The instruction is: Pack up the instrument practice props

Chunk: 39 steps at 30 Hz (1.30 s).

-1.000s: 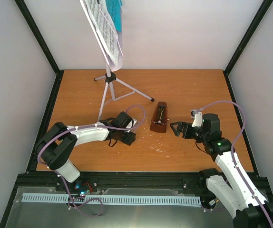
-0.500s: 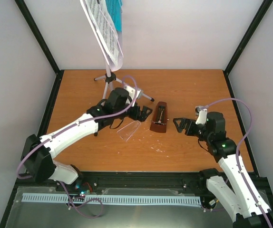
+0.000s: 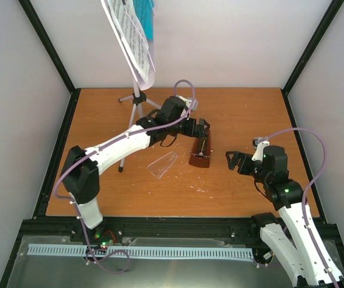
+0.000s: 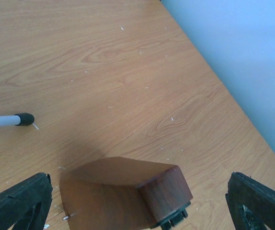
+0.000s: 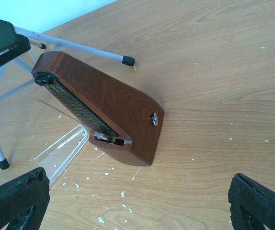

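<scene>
The brown metronome (image 3: 201, 153) stands mid-table with its front uncovered. Its clear cover (image 3: 163, 163) lies flat on the wood to its left. My left gripper (image 3: 201, 129) hovers open at the metronome's narrow top. In the left wrist view the metronome (image 4: 123, 194) sits between the wide-apart jaws of the left gripper (image 4: 137, 206) and touches neither jaw. My right gripper (image 3: 235, 161) waits open to the right, a gap away. Its wrist view shows the metronome (image 5: 104, 112) and the cover (image 5: 61, 148) beyond the right gripper (image 5: 137, 206). The music stand (image 3: 137, 102) at the back holds the sheet music (image 3: 133, 42) and the teal booklet (image 3: 148, 18).
The stand's tripod legs spread over the back left of the table, and one rubber foot (image 4: 23, 119) rests just behind the metronome. Pale walls (image 3: 220, 42) and a black frame close in the table. White flecks (image 3: 201, 187) dot the wood near the front.
My left gripper opened and let go of the clear cover, which now lies on the table. The left arm swung right and back to the metronome's top. The right gripper drew back slightly to the right.
</scene>
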{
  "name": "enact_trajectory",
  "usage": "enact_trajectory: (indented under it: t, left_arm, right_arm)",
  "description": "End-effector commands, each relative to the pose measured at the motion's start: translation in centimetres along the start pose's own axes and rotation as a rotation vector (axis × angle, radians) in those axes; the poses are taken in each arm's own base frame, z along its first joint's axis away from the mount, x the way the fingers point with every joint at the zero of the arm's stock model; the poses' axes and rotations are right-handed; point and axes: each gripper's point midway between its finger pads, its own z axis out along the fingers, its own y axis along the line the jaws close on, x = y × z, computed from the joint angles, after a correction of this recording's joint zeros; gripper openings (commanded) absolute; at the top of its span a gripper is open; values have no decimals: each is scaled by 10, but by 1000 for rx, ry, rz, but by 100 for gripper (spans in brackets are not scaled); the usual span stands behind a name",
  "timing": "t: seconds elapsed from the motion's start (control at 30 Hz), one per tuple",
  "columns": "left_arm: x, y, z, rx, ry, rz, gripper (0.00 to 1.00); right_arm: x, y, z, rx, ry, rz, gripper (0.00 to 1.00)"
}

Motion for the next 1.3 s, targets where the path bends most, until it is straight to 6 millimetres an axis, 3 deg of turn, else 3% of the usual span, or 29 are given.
enact_trajectory:
  t: [0.0, 0.2, 0.3, 0.43, 0.57, 0.8, 1.27]
  left_arm:
    - [-15, -17, 6, 34, -8, 11, 100]
    - [-2, -32, 38, 51, 75, 46, 99]
    - [11, -27, 48, -11, 117, 74, 100]
    - [28, -15, 50, -110, 152, 93, 99]
    - [38, -15, 49, -152, 169, 116, 99]
    - [42, -10, 46, -205, 172, 135, 96]
    - [43, -12, 25, -183, 168, 227, 55]
  right_arm:
    - [-8, -6, -3, 41, -31, -22, 100]
    - [-13, -7, 2, 58, -18, -33, 100]
    - [-10, -12, 0, 79, -21, -26, 100]
    - [-7, -13, 0, 72, -29, -12, 100]
    - [-4, -15, 3, 75, -20, 2, 100]
    - [-3, -13, 7, 65, -12, 13, 100]
    - [-1, -17, 8, 83, -6, 14, 100]
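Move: The upright metronome stands almost under my left hand. Its middle is about 3 cm to the right, 1 cm back and 13 cm below, with its top much nearer. The clear cover lies flat on the table, about 5 cm back, 11 cm left and 23 cm down. The music stand's nearest foot is roughly 13 cm ahead and 1 cm left, also at table height. From my right hand the metronome's middle is about 10 cm ahead, 12 cm left and 9 cm below. With the fingers wide open, I swing my left hand about 5 cm right over the metronome's top. Then I sink it to nearly 6 cm lower in all, easing a couple of centimetres back left while the fingers tip some 20 degrees steeper down. Once they straddle the top, I close them partway onto its two sides. ##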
